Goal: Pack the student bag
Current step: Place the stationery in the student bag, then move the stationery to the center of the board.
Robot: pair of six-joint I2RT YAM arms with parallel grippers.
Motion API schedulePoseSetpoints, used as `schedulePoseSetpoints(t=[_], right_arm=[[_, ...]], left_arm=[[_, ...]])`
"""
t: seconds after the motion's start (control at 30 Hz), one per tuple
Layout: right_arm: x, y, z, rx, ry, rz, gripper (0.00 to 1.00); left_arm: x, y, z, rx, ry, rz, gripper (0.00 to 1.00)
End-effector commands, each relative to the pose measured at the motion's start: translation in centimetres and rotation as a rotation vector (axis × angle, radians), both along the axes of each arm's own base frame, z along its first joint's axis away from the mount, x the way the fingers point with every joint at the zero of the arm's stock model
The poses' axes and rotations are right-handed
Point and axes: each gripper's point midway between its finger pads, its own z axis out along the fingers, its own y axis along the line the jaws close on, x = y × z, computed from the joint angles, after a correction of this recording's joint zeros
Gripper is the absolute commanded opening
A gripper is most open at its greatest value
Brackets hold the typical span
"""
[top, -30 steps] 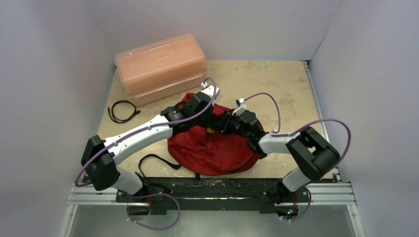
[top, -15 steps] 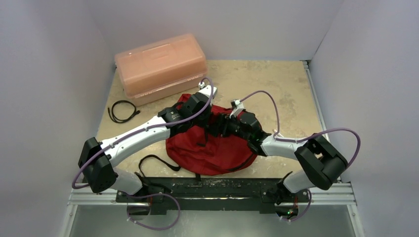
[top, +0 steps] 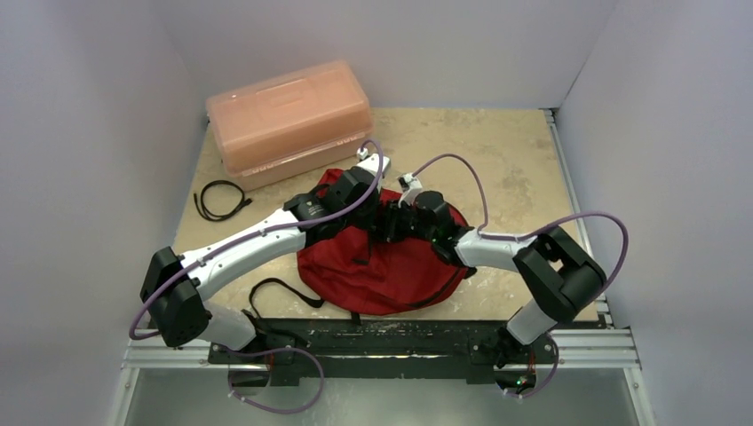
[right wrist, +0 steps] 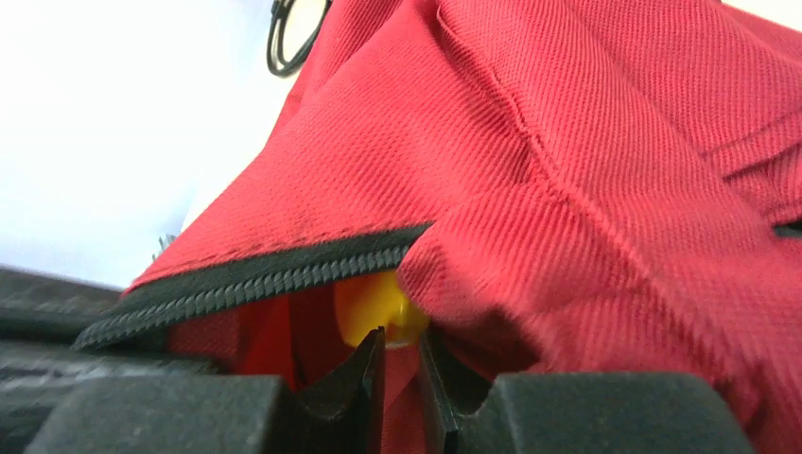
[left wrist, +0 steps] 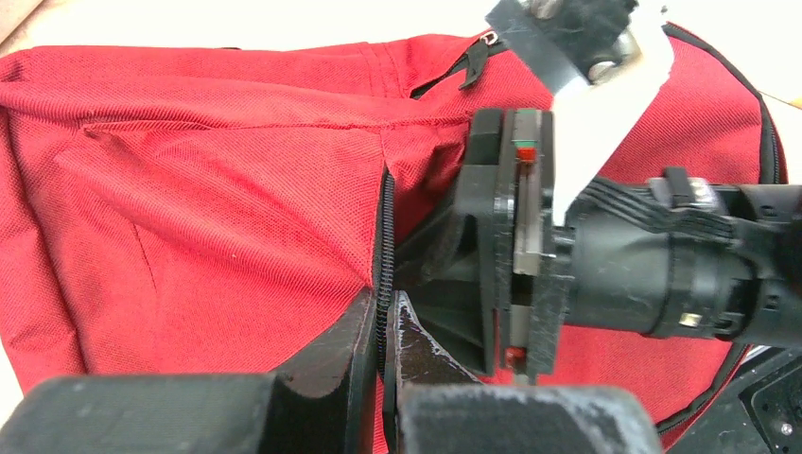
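The student bag (top: pixel 382 266), dark red with black zippers, lies in the near middle of the table. My left gripper (left wrist: pixel 386 312) is shut on the black zipper edge (left wrist: pixel 383 236) of its opening and holds that edge up. My right gripper (right wrist: pixel 402 345) reaches from the right into the mouth of the bag, its body close beside the left fingers (left wrist: pixel 331 359). Its jaws stand a narrow gap apart with only red lining between them. A yellow object (right wrist: pixel 374 303) sits inside the bag just past its tips, under the zipper band (right wrist: pixel 255 279). In the top view both grippers meet over the bag's upper part (top: pixel 386 217).
A translucent orange-pink plastic box (top: pixel 289 120) stands closed at the back left, just behind the bag. A coiled black cable (top: pixel 219 199) lies on the table left of the bag. A black strap (top: pixel 280 288) trails from the bag toward the near left edge.
My right arm has pushed left, its gripper going deeper into the bag's mouth. The left arm held still.
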Motion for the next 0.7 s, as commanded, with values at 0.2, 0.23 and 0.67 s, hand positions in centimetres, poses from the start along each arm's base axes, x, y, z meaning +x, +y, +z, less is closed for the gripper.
schedulePoseSetpoints(t=[0.2, 0.23, 0.67], right_arm=[[-3.0, -10.5, 3.3, -0.239, 0.027, -0.164, 0.29], [-3.2, -11.7, 3.6, -0.246, 0.031, -0.204, 0.34], [4.3, -32.1, 1.1, -0.351, 0.243, -1.071, 0.99]], left_arm=[[0.8, -0.4, 0.1, -0.055, 0.0, 0.032, 0.0], [0.9, -0.4, 0.0, -0.056, 0.004, 0.034, 0.0], [-0.1, -1.6, -1.1, -0.128, 0.069, -0.012, 0.0]])
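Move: The right hand starts in the student bag's mouth, with the pen lying about 34 cm to its right, roughly level fore and aft and 10 cm lower. The yellow item is inside the bag, some 2 cm ahead and 3 cm left of this hand; the bag's middle is about 2 cm back, straight below. The left hand has the pen about 33 cm to its right, level with it and 17 cm below. Right hand leaves the bag, arcs about 27 cm right towards the pen, opening wide; left keeps pinching the zip edge. ##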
